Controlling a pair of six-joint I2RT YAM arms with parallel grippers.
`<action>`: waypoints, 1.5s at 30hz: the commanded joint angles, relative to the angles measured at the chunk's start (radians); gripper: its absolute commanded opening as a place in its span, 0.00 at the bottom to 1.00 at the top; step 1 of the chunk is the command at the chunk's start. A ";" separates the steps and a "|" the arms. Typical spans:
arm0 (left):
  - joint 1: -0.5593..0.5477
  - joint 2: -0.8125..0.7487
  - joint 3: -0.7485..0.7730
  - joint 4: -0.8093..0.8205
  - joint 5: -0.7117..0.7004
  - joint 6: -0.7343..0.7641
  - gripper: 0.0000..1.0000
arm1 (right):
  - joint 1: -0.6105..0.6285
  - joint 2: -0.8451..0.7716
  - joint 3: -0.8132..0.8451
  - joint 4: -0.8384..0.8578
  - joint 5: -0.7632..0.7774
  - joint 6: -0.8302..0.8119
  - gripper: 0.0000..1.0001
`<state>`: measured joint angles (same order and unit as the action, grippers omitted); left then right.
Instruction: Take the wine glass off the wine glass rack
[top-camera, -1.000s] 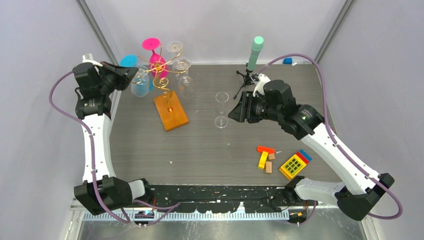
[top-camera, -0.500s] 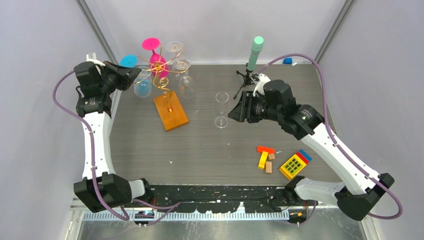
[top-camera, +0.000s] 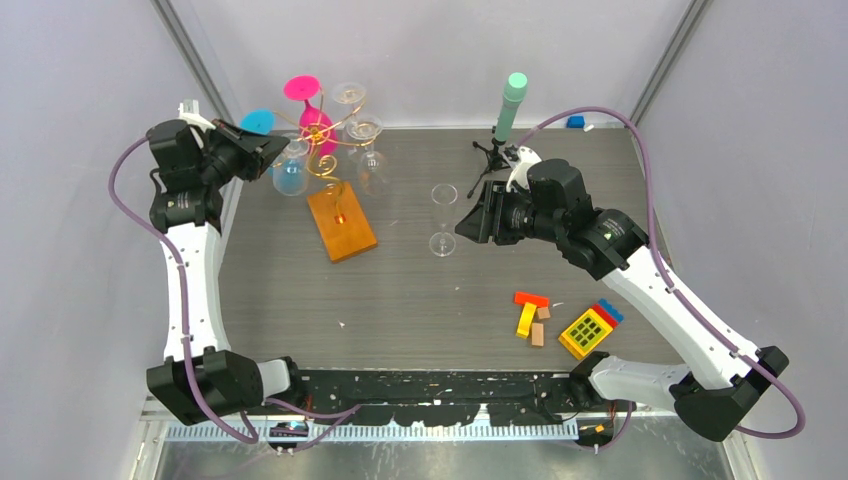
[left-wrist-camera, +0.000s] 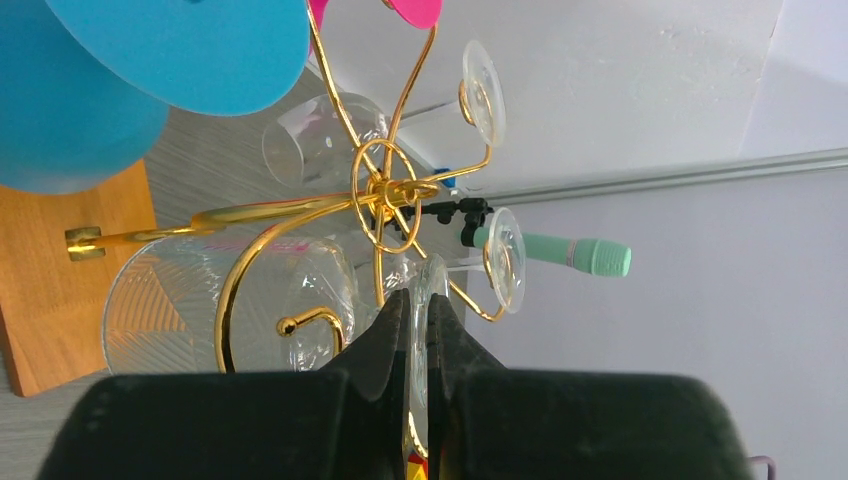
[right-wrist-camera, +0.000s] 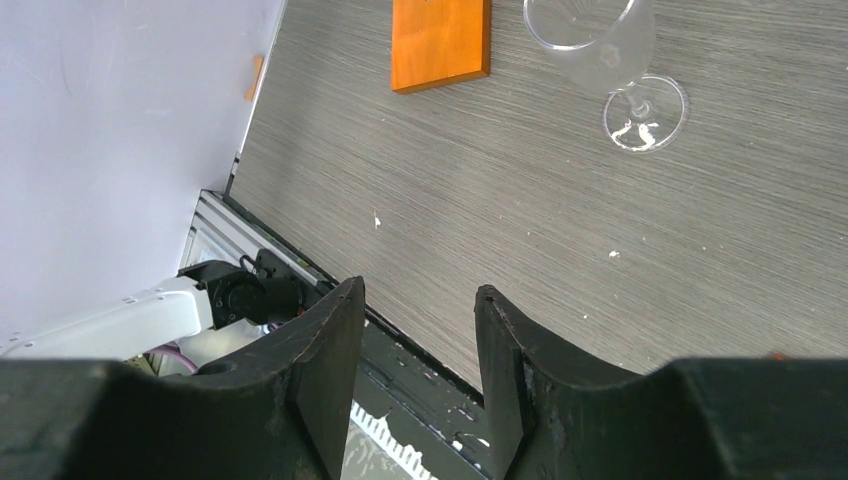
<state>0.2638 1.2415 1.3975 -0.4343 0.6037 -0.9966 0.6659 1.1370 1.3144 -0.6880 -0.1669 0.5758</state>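
The wine glass rack (top-camera: 325, 152) is a gold wire stand on an orange wooden base (top-camera: 342, 222) at the back left. Pink (top-camera: 312, 108), blue (top-camera: 290, 177) and clear glasses hang from it. My left gripper (top-camera: 268, 152) is at its left side. In the left wrist view the left gripper (left-wrist-camera: 420, 295) is shut on the edge-on foot of a clear wine glass (left-wrist-camera: 422, 285), whose ribbed bowl (left-wrist-camera: 190, 300) lies behind a gold curl (left-wrist-camera: 290, 325). Whether its stem is off the arm I cannot tell. My right gripper (top-camera: 463, 226) (right-wrist-camera: 418, 300) is open, empty, beside a clear glass (top-camera: 443, 215) standing on the table.
A black tripod with a mint-green cylinder (top-camera: 510, 105) stands at the back, behind the right wrist. Coloured toy blocks (top-camera: 530, 315) and a yellow block (top-camera: 587, 330) lie at the front right. The left wall is close behind the left arm.
The left wrist has shifted slightly to the right with the clear glass's foot in its jaws, and the glasses by it moved a little. The right arm is still.
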 joint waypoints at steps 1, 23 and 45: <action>-0.001 -0.028 0.058 0.039 0.057 0.024 0.00 | 0.001 -0.008 0.009 0.050 -0.010 0.009 0.50; -0.003 -0.206 0.005 -0.052 0.016 0.038 0.00 | 0.039 -0.016 -0.079 0.394 -0.266 0.158 0.65; -0.019 -0.322 0.175 -0.088 0.175 -0.076 0.00 | 0.257 0.085 -0.096 0.657 -0.022 0.313 0.77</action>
<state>0.2539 0.9310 1.5543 -0.6872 0.6441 -0.9520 0.9115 1.2312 1.2167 -0.2001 -0.2604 0.8192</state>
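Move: The left fingers already pinch the foot of the clear wine glass, bowl hanging below; the rack's hub is roughly 5 cm ahead, 6 cm right and about level. The blue glass is some 5 cm ahead, 6 cm left and 5 cm lower; the right fingers are about 31 cm right, 14 cm back and 8 cm lower. From the right hand the held glass lies about 31 cm left, 14 cm ahead; the standing glass is some 15 cm ahead, 2 cm left, 17 cm lower. Back and up, slowly at first and then faster, the left hand draws the upside-down wine glass about 13 cm back, away from the rack, and 9 cm up, drifting right and tipping its fingers upward while keeping its pinch on the foot. The empty right hand swings some 12 cm left and slightly back towards it, rolling and turning counter-clockwise, its fingers opening wider. ##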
